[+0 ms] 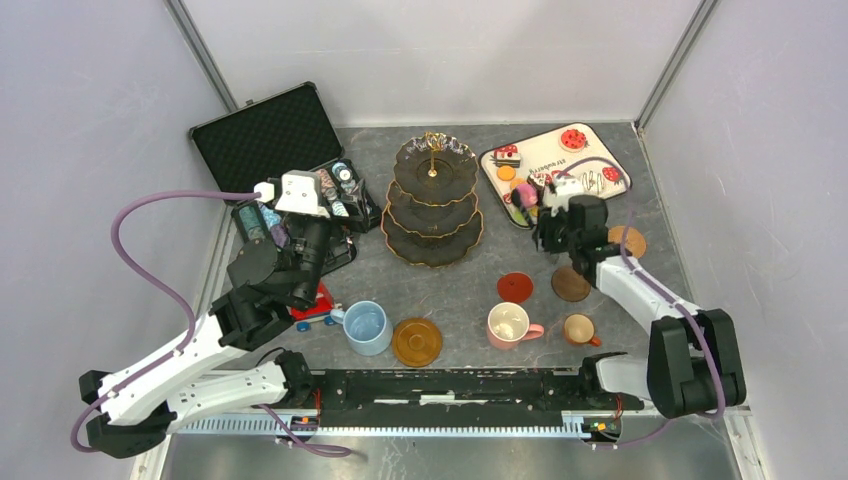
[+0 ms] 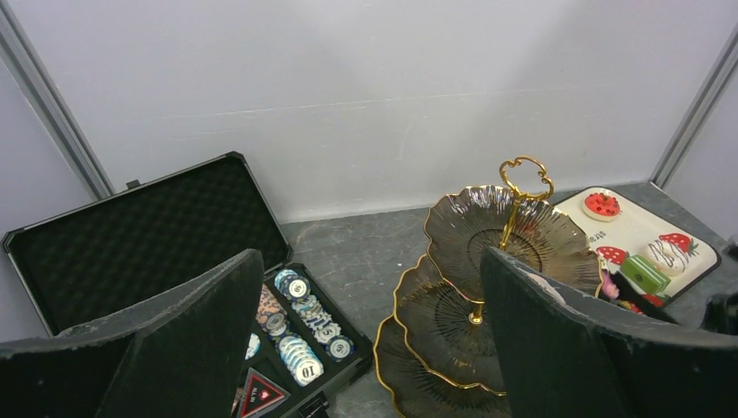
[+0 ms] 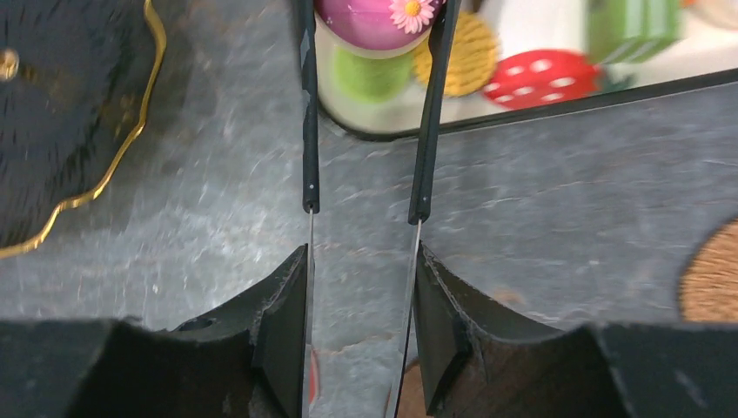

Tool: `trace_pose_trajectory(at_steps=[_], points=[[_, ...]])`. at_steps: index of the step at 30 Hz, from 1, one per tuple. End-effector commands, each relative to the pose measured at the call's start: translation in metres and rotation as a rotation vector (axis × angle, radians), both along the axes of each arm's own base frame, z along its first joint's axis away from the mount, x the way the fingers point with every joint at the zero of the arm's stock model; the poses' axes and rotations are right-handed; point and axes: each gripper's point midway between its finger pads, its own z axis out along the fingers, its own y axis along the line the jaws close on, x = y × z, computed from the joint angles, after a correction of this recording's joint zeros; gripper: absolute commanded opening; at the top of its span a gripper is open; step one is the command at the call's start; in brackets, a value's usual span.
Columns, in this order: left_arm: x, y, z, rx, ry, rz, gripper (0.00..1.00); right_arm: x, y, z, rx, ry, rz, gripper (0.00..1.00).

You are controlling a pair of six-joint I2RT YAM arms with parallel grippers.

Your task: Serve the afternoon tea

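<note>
The dark three-tier gold-rimmed stand (image 1: pixel 432 200) rises at the table's middle back, all tiers bare. My right gripper (image 1: pixel 550 230) (image 3: pixel 361 261) is shut on thin metal tongs (image 3: pixel 309 131). The black tips of the tongs clasp a pink macaron with a daisy (image 3: pixel 370 22) at the near-left corner of the white tray (image 1: pixel 590 148) of toy sweets. My left gripper (image 1: pixel 318 205) (image 2: pixel 370 261) hangs open and empty above the poker chip case, facing the stand (image 2: pixel 487 287). Blue mug (image 1: pixel 367 327), pink mug (image 1: pixel 510 325) and small brown mug (image 1: pixel 579 329) stand along the front.
The open black case of poker chips (image 1: pixel 270 135) lies back left. A red toy car (image 1: pixel 315 308) sits by the left arm. Round coasters lie about: amber (image 1: pixel 417 341), red (image 1: pixel 515 287), brown (image 1: pixel 571 284), cork (image 1: pixel 628 241). Walls close three sides.
</note>
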Motion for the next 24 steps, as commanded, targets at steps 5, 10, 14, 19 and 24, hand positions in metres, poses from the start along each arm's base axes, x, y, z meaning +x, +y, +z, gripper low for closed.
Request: trace_pose_trajectory(at_steps=[5,10,14,19,24], points=[[0.0,0.005,0.005,-0.04,-0.02,0.025,1.0,0.006,0.056,0.032,-0.014,-0.26,0.182,0.14],[0.001,0.004,0.005,-0.039,-0.019,0.023,1.0,0.004,0.07,0.036,-0.015,-0.275,0.231,0.14],[0.001,0.003,0.004,-0.034,-0.018,0.023,1.0,-0.002,0.084,0.029,-0.035,-0.271,0.324,0.15],[0.002,0.002,0.003,-0.031,-0.016,0.021,1.0,-0.006,0.103,0.025,-0.032,-0.268,0.401,0.15],[0.004,-0.002,0.0,-0.016,-0.009,0.019,1.0,-0.002,0.12,0.022,-0.013,-0.254,0.442,0.16]])
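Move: The right hand holds tongs with the pink donut in their tips. The tiered stand's bottom plate is about 23 cm to its left, 5 cm ahead and 7 cm below. The snack tray's middle is 19 cm ahead and 7 cm right; the red coaster is 7 cm back and 6 cm left, the brown coaster 7 cm back and 6 cm right, all roughly 10 cm below. From the left hand, the bottom plate lies some 16 cm ahead, 16 cm right and 38 cm below. Leftward, about 10 cm, the right hand carries the tonged pink donut from the snack tray towards the tiered stand, drifting slightly back, dipping about 2 cm and coming up again. The wrist swings some 20 degrees counter-clockwise and tips the fingers up a little, sweeping the tong tips round to the stand's right side; the grip on the tongs stays. ##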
